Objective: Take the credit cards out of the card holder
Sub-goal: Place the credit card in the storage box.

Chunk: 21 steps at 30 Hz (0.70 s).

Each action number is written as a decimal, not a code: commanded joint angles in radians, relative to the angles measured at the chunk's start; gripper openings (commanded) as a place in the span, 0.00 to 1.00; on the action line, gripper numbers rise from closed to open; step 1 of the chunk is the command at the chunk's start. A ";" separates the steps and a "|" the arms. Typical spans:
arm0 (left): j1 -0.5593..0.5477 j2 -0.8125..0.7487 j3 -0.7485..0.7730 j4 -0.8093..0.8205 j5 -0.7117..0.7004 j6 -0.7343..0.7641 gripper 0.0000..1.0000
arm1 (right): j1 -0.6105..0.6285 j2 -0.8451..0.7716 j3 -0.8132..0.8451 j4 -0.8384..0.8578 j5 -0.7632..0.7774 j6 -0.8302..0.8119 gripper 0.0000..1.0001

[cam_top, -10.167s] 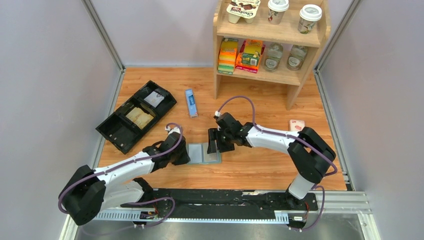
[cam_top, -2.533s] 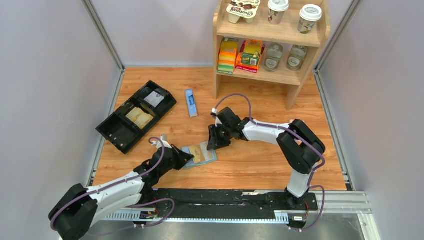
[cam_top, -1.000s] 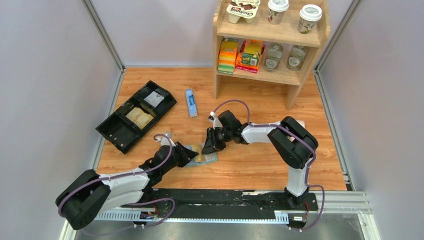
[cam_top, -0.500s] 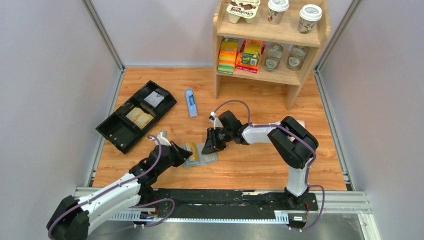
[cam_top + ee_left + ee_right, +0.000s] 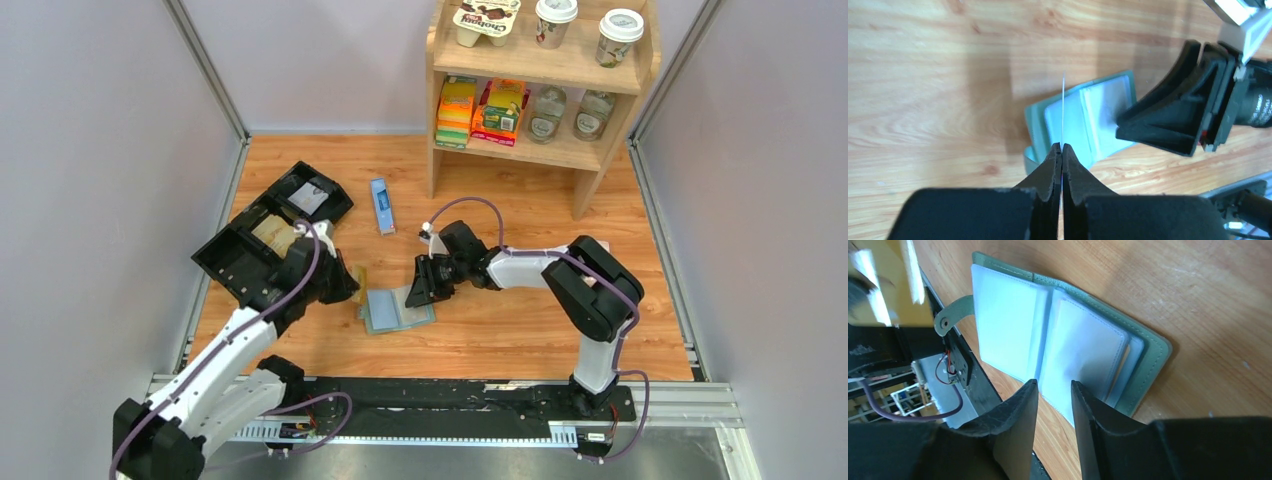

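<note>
The card holder (image 5: 398, 311) lies open on the wooden floor, sage green outside with pale blue pages (image 5: 1013, 335). My left gripper (image 5: 350, 283) is shut on one tan credit card (image 5: 361, 277) and holds it above the floor, just left of the holder. In the left wrist view the card (image 5: 1063, 107) shows edge-on as a thin line between the closed fingertips (image 5: 1062, 146). The right wrist view shows the golden card (image 5: 878, 285) at top left. My right gripper (image 5: 413, 293) is at the holder's right page, its jaws (image 5: 1054, 385) a little apart with nothing between them.
A black compartmented tray (image 5: 232, 262) holding flat items sits behind the left arm. A long narrow blue box (image 5: 381, 205) lies at the back middle. A wooden shelf (image 5: 590, 160) with packets, jars and cups stands at the back right.
My left gripper has drawn the tan card out of the card holder and lifted it up and left toward the tray. The right gripper has stayed on the holder's right page.
</note>
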 commanded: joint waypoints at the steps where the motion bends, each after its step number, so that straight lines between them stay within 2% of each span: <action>1: 0.132 0.126 0.204 -0.198 0.132 0.326 0.00 | -0.012 -0.039 -0.037 -0.096 0.131 -0.119 0.40; 4: 0.245 0.226 0.368 -0.309 0.163 0.505 0.00 | -0.012 -0.065 -0.041 -0.089 0.137 -0.138 0.41; 7: 0.350 0.286 0.464 -0.343 0.223 0.620 0.00 | -0.012 -0.090 -0.057 -0.070 0.131 -0.142 0.44; 11: 0.456 0.399 0.644 -0.426 0.281 0.773 0.00 | -0.012 -0.127 -0.081 -0.030 0.132 -0.150 0.52; 17: 0.546 0.523 0.732 -0.432 0.354 0.910 0.00 | -0.010 -0.162 -0.103 -0.015 0.152 -0.162 0.62; 21: 0.572 0.580 0.728 -0.375 0.312 0.990 0.00 | -0.008 -0.158 -0.109 -0.012 0.169 -0.167 0.64</action>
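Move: The left hand, already holding a credit card, is bound for the storage box's card compartment, about 13 cm ahead, 15 cm to its left and 9 cm below. The far compartment lies some 22 cm ahead and 10 cm left, the blue box 20 cm ahead and 6 cm right, and the card holder 2 cm back and 9 cm right, all low on the table. From the right hand, the card holder's middle is about 2 cm back, 3 cm left and 2 cm below. The left hand keeps its pinch on the upright card and swings it away from the card holder towards the storage box's card compartment, about 11 cm left and 10 cm forward, climbing some 9 cm before it starts to sink at the end, the wrist rolling left side up and turning clockwise. The right hand, still at the holder's right-hand pocket, draws about 2.5 cm to its right and rises slightly while its fingers open wider, a finger seeming to drag the holder along. ##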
